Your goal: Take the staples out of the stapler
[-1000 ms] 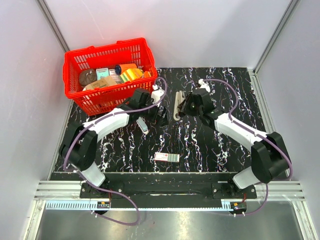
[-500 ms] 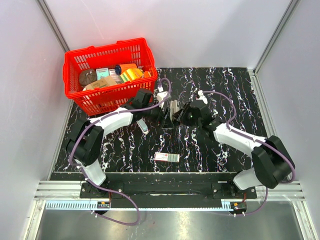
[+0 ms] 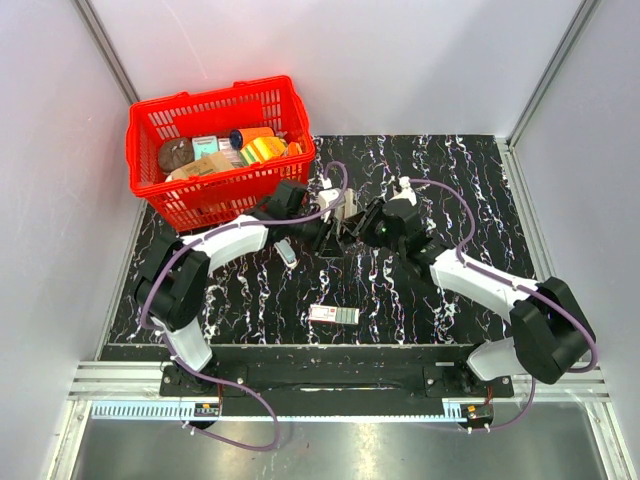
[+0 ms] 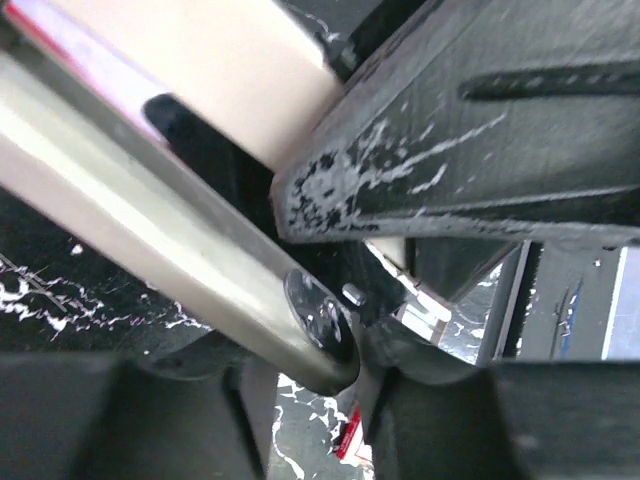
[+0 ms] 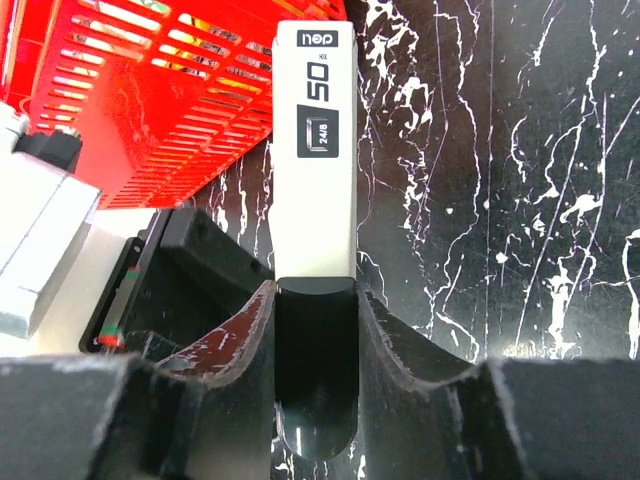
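Note:
The stapler (image 3: pixel 347 214), white on top with a black rear end, is held off the table between the two arms. My right gripper (image 3: pixel 364 226) is shut on its black rear; in the right wrist view (image 5: pixel 315 300) the white top (image 5: pixel 316 150) points away from the camera. My left gripper (image 3: pixel 330 232) is right against the stapler's other side. In the left wrist view the stapler's silver metal rail (image 4: pixel 150 200) and pale top fill the frame. The rail's end sits just beyond my left gripper (image 4: pixel 305 400), whose jaws stand a little apart.
A red basket (image 3: pixel 215 100) full of items stands at the back left and shows in the right wrist view (image 5: pixel 150 90). A flat white-and-red little box (image 3: pixel 333 315) lies near the front edge. A small pale slim piece (image 3: pixel 287 252) lies under the left arm.
My right gripper has carried the stapler left toward the middle. My left gripper has moved right and closed in on it; the two now meet.

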Motion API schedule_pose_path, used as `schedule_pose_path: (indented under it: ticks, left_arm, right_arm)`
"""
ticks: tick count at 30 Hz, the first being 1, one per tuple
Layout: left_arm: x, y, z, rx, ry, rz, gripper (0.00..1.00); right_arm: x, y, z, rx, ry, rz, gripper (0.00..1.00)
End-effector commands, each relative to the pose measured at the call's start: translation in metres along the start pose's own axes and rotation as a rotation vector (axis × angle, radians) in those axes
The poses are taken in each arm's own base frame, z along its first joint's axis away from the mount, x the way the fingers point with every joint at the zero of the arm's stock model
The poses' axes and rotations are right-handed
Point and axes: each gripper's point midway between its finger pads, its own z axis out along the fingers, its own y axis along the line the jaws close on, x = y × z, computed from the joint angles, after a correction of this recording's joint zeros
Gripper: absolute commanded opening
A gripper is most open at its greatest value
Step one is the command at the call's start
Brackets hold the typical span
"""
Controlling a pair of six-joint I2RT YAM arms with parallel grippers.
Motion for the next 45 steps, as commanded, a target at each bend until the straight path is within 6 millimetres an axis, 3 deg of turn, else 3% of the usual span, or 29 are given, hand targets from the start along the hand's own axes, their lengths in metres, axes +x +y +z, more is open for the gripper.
schedule_pose_path:
  ticks: [1,7,21,25,28,36,45]
  left_arm:
    - [-0.032,0.007,-0.012,-0.072,-0.078,0.142,0.31]
    - [-0.022,0.017,-0.02,-0.14,-0.05,0.209,0.14]
    - [-0.003,0.055,-0.035,-0.366,0.028,0.454,0.02]
    - [-0.004,0.072,-0.039,-0.505,0.057,0.613,0.0]
    - [-0.012,0.086,-0.041,-0.627,0.072,0.744,0.0]
    - [-0.028,0.114,-0.049,-0.884,0.111,0.961,0.0]
    - [-0.034,0.112,-0.044,-1.032,0.091,1.137,0.0]
  right_arm:
    - [-0.007,0.044,-0.013,-0.156,-0.015,0.009,0.0]
    - [0.008,0.024,-0.021,-0.124,0.014,-0.003,0.0]
    - [0.06,-0.025,-0.059,-0.074,0.202,-0.106,0.0]
    - [0.07,-0.037,-0.066,-0.048,0.271,-0.186,0.0]
    - [0.083,-0.058,-0.075,0.041,0.357,-0.24,0.0]
    - [0.089,-0.079,-0.089,0.118,0.393,-0.294,0.0]
    - [0.086,-0.079,-0.086,0.125,0.375,-0.317,0.0]
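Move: The front end of the stapler's base is already between the left hand's half-open fingers, about 1 cm to the right of their midpoint and level with it. The right hand keeps the stapler's black front cap, and from it that base end lies some 4 cm left, 2 cm back and 3 cm below. From the left hand, the staple box lies straight back about 17 cm and 11 cm down, and the pale-blue item 12 cm left, 2 cm back, also 11 cm down. The left fingers close on the front end of the stapler's base and keep it pinched while the hand works left, down and forward, roughly 5 to 7 cm each way, the wrist turning strongly (some 70 degrees) so that fingers that pointed right and down come to point forward, right and down. Meanwhile the right hand, its grip on the black cap unchanged, draws back about 13 cm and down about 8 cm, drifting right and turning some 25 degrees counter-clockwise with a roll that lowers its left side, so the cap is pulled away from the base held by the left hand. ##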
